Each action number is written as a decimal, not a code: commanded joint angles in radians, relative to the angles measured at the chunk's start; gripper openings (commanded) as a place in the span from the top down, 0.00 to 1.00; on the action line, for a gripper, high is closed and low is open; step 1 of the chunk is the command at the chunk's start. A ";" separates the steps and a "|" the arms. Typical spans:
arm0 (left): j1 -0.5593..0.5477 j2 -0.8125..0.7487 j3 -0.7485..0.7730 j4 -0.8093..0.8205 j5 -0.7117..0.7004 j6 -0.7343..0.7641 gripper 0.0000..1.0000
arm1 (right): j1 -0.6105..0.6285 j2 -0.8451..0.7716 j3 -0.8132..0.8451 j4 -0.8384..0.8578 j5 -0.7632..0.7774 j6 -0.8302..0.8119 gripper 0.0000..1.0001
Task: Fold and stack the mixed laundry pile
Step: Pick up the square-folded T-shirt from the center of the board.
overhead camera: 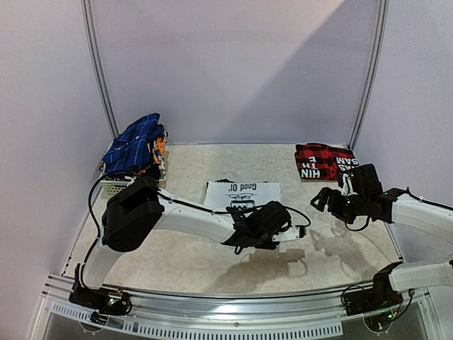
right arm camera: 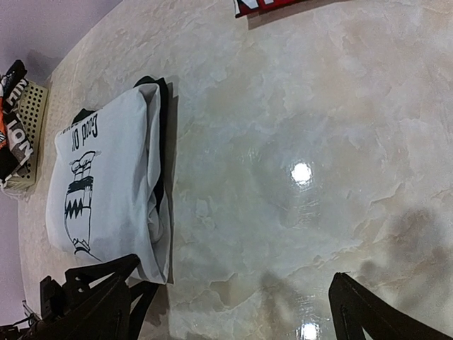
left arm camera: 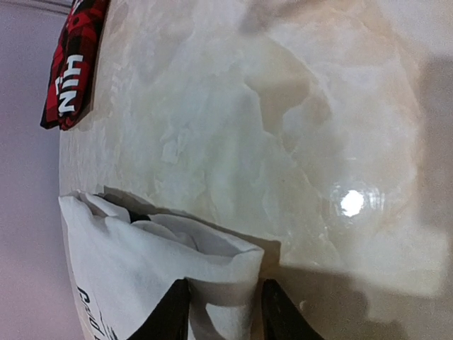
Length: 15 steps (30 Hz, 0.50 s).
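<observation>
A folded white T-shirt point(overhead camera: 244, 193) with a black print lies mid-table. My left gripper point(overhead camera: 301, 231) is low at its near right corner. In the left wrist view the dark fingers point(left arm camera: 177, 312) straddle that corner of the T-shirt point(left arm camera: 127, 269), jaws part-way closed and still open, with a raised fold between them. The folded red-and-black plaid shirt point(overhead camera: 322, 161) with white lettering lies at the back right. Blue checked cloth point(overhead camera: 134, 145) is heaped on the basket at the back left. My right gripper point(overhead camera: 322, 198) hovers wide open and empty, right of the T-shirt point(right arm camera: 106, 177).
A small white lattice basket point(overhead camera: 113, 185) stands at the back left under the blue cloth, with other garments point(right arm camera: 14, 134) over its side. The table's back edge point(overhead camera: 233, 144) runs behind the clothes. Bare marbled tabletop point(overhead camera: 311, 248) lies between the two arms.
</observation>
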 commanded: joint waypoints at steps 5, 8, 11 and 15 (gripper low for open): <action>0.012 0.009 -0.033 0.125 0.043 -0.021 1.00 | -0.019 0.026 -0.016 0.056 -0.091 0.015 0.01; 0.023 -0.032 -0.087 0.184 0.070 -0.050 1.00 | -0.020 0.066 -0.003 0.095 -0.141 0.029 0.01; 0.042 -0.081 -0.138 0.225 0.103 -0.088 1.00 | -0.018 0.121 0.015 0.134 -0.196 0.042 0.01; 0.062 -0.141 -0.204 0.280 0.137 -0.126 1.00 | -0.019 0.192 0.033 0.221 -0.279 0.072 0.01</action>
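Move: The left hand has its half-closed fingers around the near right corner of the square-folded T-shirt, whose middle is about 12 cm ahead and 12 cm left, a centimetre or so lower. The folded plaid shirt is some 38 cm ahead and 19 cm right of this hand. From the wide-open right hand, the T-shirt's middle lies about 9 cm ahead, 26 cm left and 9 cm down; the plaid shirt is 35 cm ahead, 5 cm right and 8 cm down. Nearly in place, the left hand shuts its fingers and pinches the T-shirt's near right corner, straying under a centimetre right and back left while rolling its left side down some 10 degrees. The right hand, fingers still wide open, swings left towards the T-shirt by about 3 cm and sinks about 2 cm, touching nothing. ##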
